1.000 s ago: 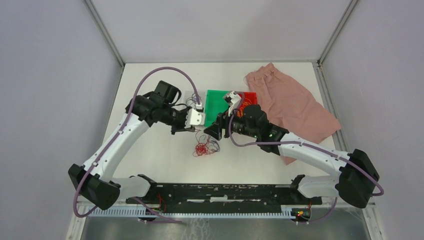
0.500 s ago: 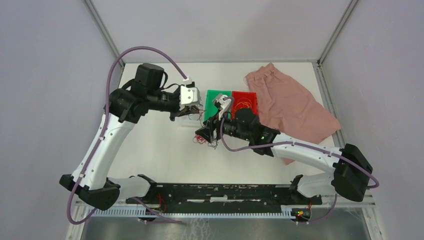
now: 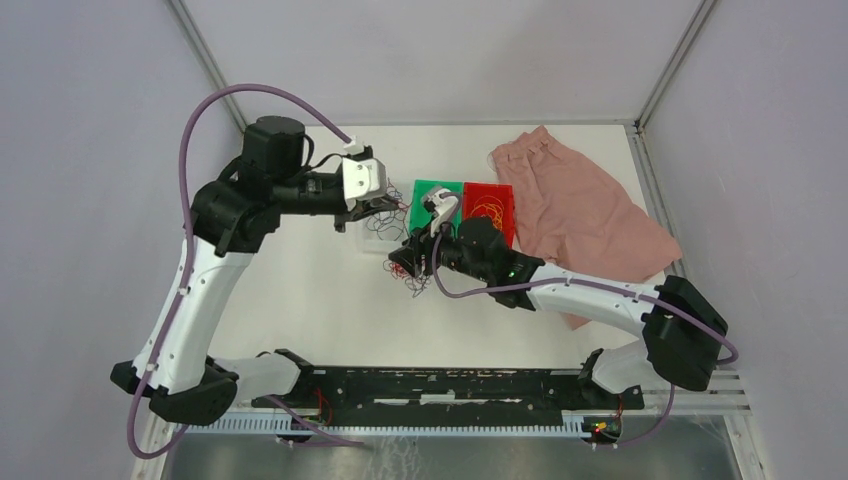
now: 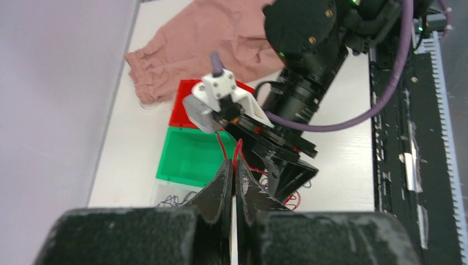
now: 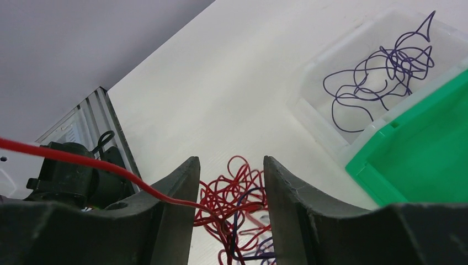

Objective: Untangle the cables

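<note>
A tangle of red and dark purple cables [image 3: 411, 283] lies on the white table just in front of the bins. My right gripper [image 3: 403, 262] is low over it and open. In the right wrist view the tangle [image 5: 238, 194] sits between the spread fingers of the right gripper [image 5: 230, 161]. My left gripper [image 3: 376, 207] hangs above the clear bin, shut on a single red strand [image 4: 238, 149]. That strand [image 5: 83, 160] runs taut down into the tangle. Another purple cable [image 5: 381, 77] lies loose in the clear bin.
A clear bin [image 3: 366, 238], a green bin [image 3: 432, 192] and a red bin [image 3: 497, 193] holding an orange cable stand in a row at mid-table. A pink cloth [image 3: 585, 215] lies at the back right. The black rail [image 3: 440, 385] runs along the near edge.
My left arm has risen with the red strand. My right gripper moved slightly left over the tangle, and its jaws narrowed a little.
</note>
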Motion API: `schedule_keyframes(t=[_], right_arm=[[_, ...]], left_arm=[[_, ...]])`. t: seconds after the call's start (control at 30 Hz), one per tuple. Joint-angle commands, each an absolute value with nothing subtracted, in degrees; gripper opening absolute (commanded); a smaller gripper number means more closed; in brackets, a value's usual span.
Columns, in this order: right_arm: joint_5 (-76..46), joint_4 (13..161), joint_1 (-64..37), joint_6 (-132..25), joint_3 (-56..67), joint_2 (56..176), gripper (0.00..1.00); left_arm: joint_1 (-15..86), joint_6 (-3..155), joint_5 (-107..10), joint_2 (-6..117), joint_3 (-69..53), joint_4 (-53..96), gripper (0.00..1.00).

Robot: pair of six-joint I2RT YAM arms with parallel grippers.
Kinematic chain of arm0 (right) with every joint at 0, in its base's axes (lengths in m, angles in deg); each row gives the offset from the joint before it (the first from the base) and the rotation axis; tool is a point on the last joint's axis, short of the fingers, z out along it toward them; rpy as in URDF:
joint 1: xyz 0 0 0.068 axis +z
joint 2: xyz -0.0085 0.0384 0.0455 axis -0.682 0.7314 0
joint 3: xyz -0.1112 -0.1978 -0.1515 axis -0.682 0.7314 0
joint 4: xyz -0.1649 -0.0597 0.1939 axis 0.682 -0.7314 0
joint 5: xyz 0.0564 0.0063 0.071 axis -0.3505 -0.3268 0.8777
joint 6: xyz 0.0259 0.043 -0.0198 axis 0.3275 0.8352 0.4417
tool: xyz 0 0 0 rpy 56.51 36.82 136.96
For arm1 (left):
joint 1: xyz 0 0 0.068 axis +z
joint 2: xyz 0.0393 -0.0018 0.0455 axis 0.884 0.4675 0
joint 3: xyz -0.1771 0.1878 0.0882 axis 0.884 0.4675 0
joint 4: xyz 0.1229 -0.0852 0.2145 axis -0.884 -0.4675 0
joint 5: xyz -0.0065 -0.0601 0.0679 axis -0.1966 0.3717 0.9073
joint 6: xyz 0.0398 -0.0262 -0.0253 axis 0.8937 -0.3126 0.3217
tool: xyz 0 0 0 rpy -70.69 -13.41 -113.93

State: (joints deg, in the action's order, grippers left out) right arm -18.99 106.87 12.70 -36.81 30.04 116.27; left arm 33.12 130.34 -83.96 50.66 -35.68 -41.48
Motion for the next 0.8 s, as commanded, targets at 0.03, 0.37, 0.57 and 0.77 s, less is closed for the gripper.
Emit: schedule_keyframes(t=[0.03, 0.37, 0.57, 0.77], right_arm=[[-20.63, 113.36, 13.16, -33.67, 33.95, 116.83, 0.52], [-22.79, 120.35, 13.34, -30.37, 42.26, 118.24, 0.51], [-23.32, 123.15, 13.44, -28.1, 44.85, 119.48, 0.51], [-23.72, 124.54, 13.81, -26.22, 45.93, 120.77, 0.52]], left_arm=[[33.04, 122.0, -83.16, 49.35, -40.52, -27.98, 0.03], [33.04, 113.22, -72.18, 48.68, -43.24, -3.75, 0.03], [33.03, 112.78, -65.25, 47.44, -42.23, 12.0, 0.03], [33.03, 113.59, -58.07, 48.1, -43.06, 26.33, 0.03]])
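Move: The left hand, gripping a red cable end, is pulling against the red tangle, whose middle hangs some 25 cm below it, about 2 cm back and roughly level sideways. The right hand has that tangle about 7 cm below its partly open fingers. From the right hand, the clear bin of dark cables stands about 18 cm ahead and 7 cm left, the green bin 18 cm ahead and 5 cm right, both some 20 cm lower. Straight up goes the left hand, about 23 cm and away from the right gripper, fingers still shut on the red cable and swinging up from pointing rightward and slightly down, roughly 50 degrees in all. Meanwhile the right hand sinks some 9 cm, edging a little to its right and easing off at the end, its half-open fingers still straddling the tangle like a comb. ##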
